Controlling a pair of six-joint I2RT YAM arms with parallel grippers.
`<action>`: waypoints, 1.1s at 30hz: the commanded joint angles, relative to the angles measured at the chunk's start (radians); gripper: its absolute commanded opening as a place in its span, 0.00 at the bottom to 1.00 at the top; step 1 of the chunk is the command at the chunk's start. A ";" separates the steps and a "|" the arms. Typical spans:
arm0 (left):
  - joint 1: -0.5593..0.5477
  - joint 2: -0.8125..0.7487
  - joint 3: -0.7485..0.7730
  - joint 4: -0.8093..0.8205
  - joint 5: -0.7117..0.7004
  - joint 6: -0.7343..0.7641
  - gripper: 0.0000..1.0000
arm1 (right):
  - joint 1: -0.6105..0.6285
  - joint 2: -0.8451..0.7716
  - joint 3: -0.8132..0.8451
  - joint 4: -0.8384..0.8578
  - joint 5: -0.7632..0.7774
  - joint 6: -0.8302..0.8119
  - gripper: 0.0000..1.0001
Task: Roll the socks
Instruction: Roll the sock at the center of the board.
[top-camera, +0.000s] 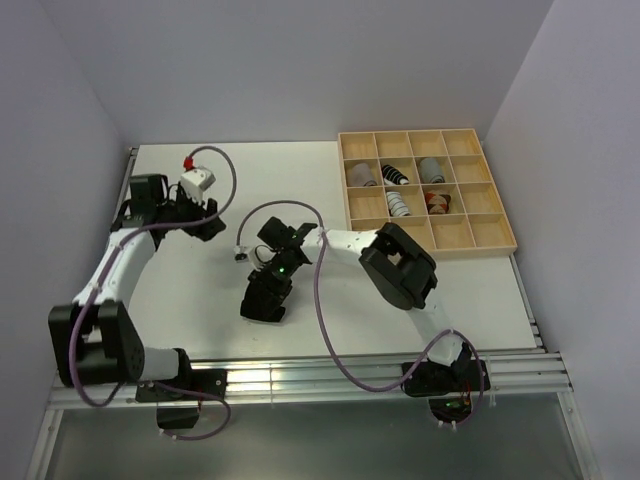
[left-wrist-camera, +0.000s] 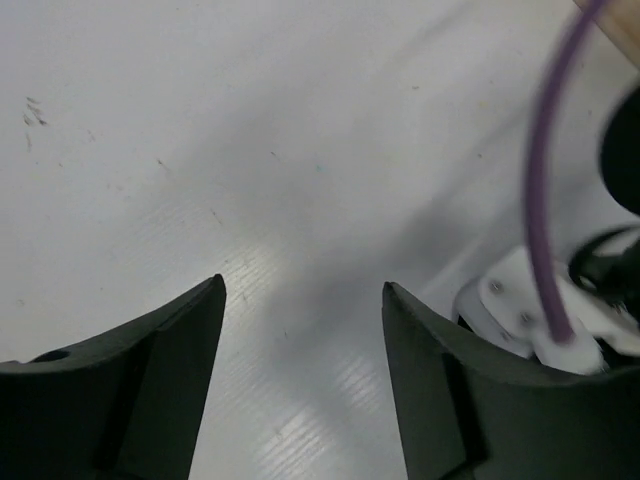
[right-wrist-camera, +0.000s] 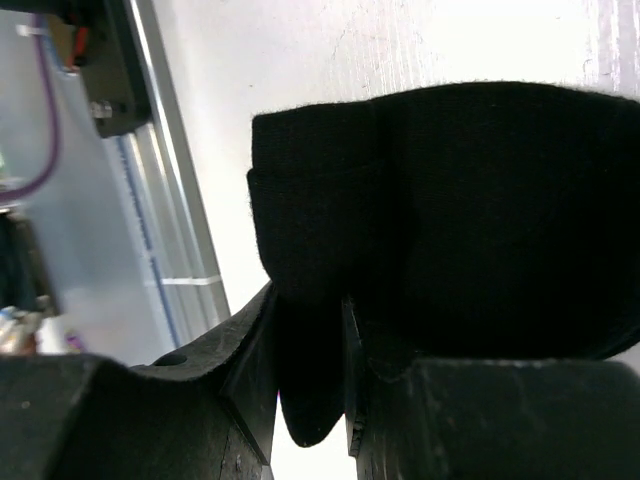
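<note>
A black sock (top-camera: 264, 302) lies folded on the white table near the middle, and in the right wrist view the black sock (right-wrist-camera: 450, 200) fills most of the frame. My right gripper (top-camera: 270, 278) is shut on one edge of it, a flap of black fabric pinched between the fingers (right-wrist-camera: 250, 340). My left gripper (top-camera: 205, 224) hovers at the left of the table, well apart from the sock. In the left wrist view it (left-wrist-camera: 303, 290) stands open over bare table with nothing between its jaws.
A light wooden grid tray (top-camera: 470, 232) sits at the back right and holds several rolled socks, among them a black striped one (top-camera: 395, 175) and a grey one (top-camera: 430, 168). A purple cable (left-wrist-camera: 540, 200) crosses the left wrist view. The table's metal rail (top-camera: 330, 372) runs along the near edge.
</note>
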 joint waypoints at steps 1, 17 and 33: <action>-0.007 -0.165 -0.089 0.016 0.005 0.179 0.71 | -0.012 0.119 -0.025 -0.131 0.063 -0.019 0.21; -0.405 -0.503 -0.470 -0.145 -0.083 0.607 0.99 | -0.074 0.202 0.036 -0.176 -0.063 -0.024 0.22; -0.634 -0.474 -0.577 0.004 -0.162 0.489 1.00 | -0.081 0.213 0.038 -0.165 -0.060 -0.001 0.19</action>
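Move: The black sock, folded and pinched by its rolled edge in the right hand, lies about 18 cm back from the left hand, 14 cm to its right and 14 cm below. The right fingers are about 2 cm back and 3 cm right of the sock's middle; the front rail runs some 14 cm back from it. From the right hand, the sock's middle is about 2 cm ahead, 3 cm left and 1 cm lower. The left hand swings back some 20 cm and to the right about 10 cm, rising slightly before it sinks about 10 cm towards the black sock; on the way it opens from two-thirds to fully wide and turns clockwise by nearly 50 degrees, so that its fingers point right and down at the rolled edge beside the right gripper. The right hand stays nearly in place and keeps its pinch on the roll, tilting some 15 degrees so that its fingers point more backward and less steeply down, while the left fingers come close to the sock; whether they touch can't be seen. ##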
